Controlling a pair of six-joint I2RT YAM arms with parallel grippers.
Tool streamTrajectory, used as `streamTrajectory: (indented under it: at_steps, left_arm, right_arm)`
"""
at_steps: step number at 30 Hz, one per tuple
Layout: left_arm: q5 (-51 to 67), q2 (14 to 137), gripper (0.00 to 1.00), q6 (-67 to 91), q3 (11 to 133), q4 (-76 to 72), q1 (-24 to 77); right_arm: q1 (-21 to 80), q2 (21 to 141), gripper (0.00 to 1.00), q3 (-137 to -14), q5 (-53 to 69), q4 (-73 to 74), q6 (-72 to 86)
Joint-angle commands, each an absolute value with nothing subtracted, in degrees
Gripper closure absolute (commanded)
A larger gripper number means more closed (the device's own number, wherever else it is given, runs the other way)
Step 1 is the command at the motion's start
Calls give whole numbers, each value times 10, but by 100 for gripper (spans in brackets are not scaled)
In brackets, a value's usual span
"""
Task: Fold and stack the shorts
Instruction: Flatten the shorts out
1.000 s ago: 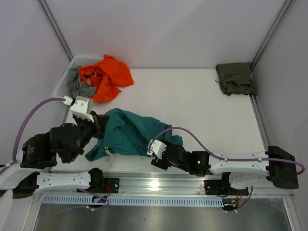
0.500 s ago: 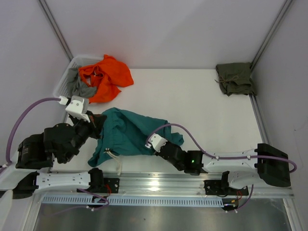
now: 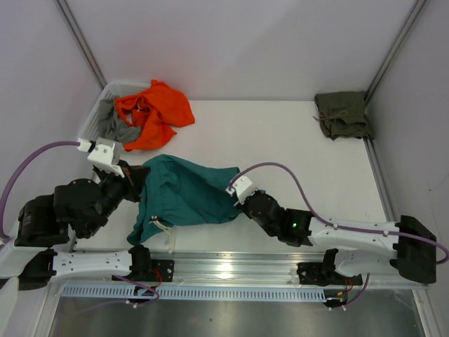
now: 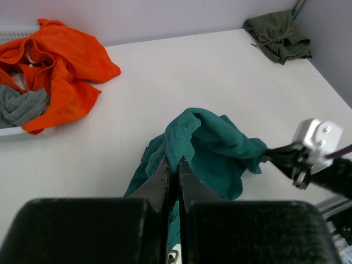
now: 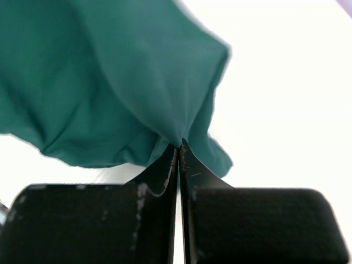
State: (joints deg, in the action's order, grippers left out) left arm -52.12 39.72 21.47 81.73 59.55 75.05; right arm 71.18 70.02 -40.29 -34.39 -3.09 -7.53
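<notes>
The teal-green shorts [image 3: 184, 196] hang stretched between my two grippers above the table's near middle, with an off-white cord [image 3: 168, 235] dangling at the lower left. My left gripper [image 3: 138, 182] is shut on the cloth's left edge; in the left wrist view the gripper [image 4: 177, 160] pinches a fold of the teal shorts [image 4: 214, 151]. My right gripper [image 3: 238, 202] is shut on the right edge; in the right wrist view the gripper [image 5: 179, 144] grips the teal shorts [image 5: 99, 82]. The olive-green shorts [image 3: 342, 114] lie folded at the far right corner, also seen in the left wrist view [image 4: 279, 34].
A white basket [image 3: 97, 116] at the far left holds an orange garment [image 3: 151, 111] and a grey one [image 3: 117, 128]; the orange spills onto the table [image 3: 280, 140]. A metal rail [image 3: 231, 270] runs along the near edge. Walls close in at both sides.
Both grippers have lifted and pulled apart, the right one moving right and away, spreading the teal shorts wider. The left gripper shifted slightly left and up.
</notes>
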Motion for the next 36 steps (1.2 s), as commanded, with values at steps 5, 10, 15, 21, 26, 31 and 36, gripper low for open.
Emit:
streamTrajectory:
  at_steps: [5, 10, 15, 21, 26, 31, 36]
  left_arm:
    - [-551, 404, 100, 235, 815, 602, 751]
    - [-562, 399, 100, 239, 783, 586, 751]
    - [-568, 389, 100, 233, 762, 563, 751]
    - [-595, 396, 99, 241, 728, 547, 751]
    - [-608, 396, 99, 214, 676, 474, 742]
    - [-600, 385, 100, 189, 651, 430, 737]
    - [-593, 382, 99, 181, 643, 419, 732]
  right_arm:
    - [707, 572, 100, -501, -223, 175, 35]
    - [732, 613, 100, -582, -70, 309, 97]
    - [559, 639, 100, -579, 90, 295, 125]
    - [385, 764, 95, -585, 172, 258, 130]
    - [367, 810, 42, -586, 111, 225, 142]
    - [390, 716, 23, -534, 60, 206, 162]
    - [465, 613, 19, -467, 26, 192, 236]
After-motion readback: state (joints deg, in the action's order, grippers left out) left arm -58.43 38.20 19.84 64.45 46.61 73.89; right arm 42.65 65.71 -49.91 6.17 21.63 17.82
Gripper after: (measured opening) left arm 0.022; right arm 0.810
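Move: Off the right hand, which pinches the teal shorts' right end, the bare patch of table where that end goes is about 5 cm ahead, 5 cm right and 7 cm down; the shorts' middle is some 13 cm left and roughly level fore-and-aft. The folded dark shorts lie near 28 cm ahead, 30 cm right. From the high left hand, gripping the other end, that patch is roughly 9 cm ahead, 25 cm right, 30 cm below; orange shorts some 30 cm ahead, 3 cm left. Flicking the teal shorts' right end up about 9 cm and back, the right hand then swings it forward, rightward and down some 14 cm to the table, wrist tipping steeply down, opens wide to let go, and draws up and a little back. Meanwhile the left hand keeps its pinch and sinks some 5 cm, easing slightly forward and right. ##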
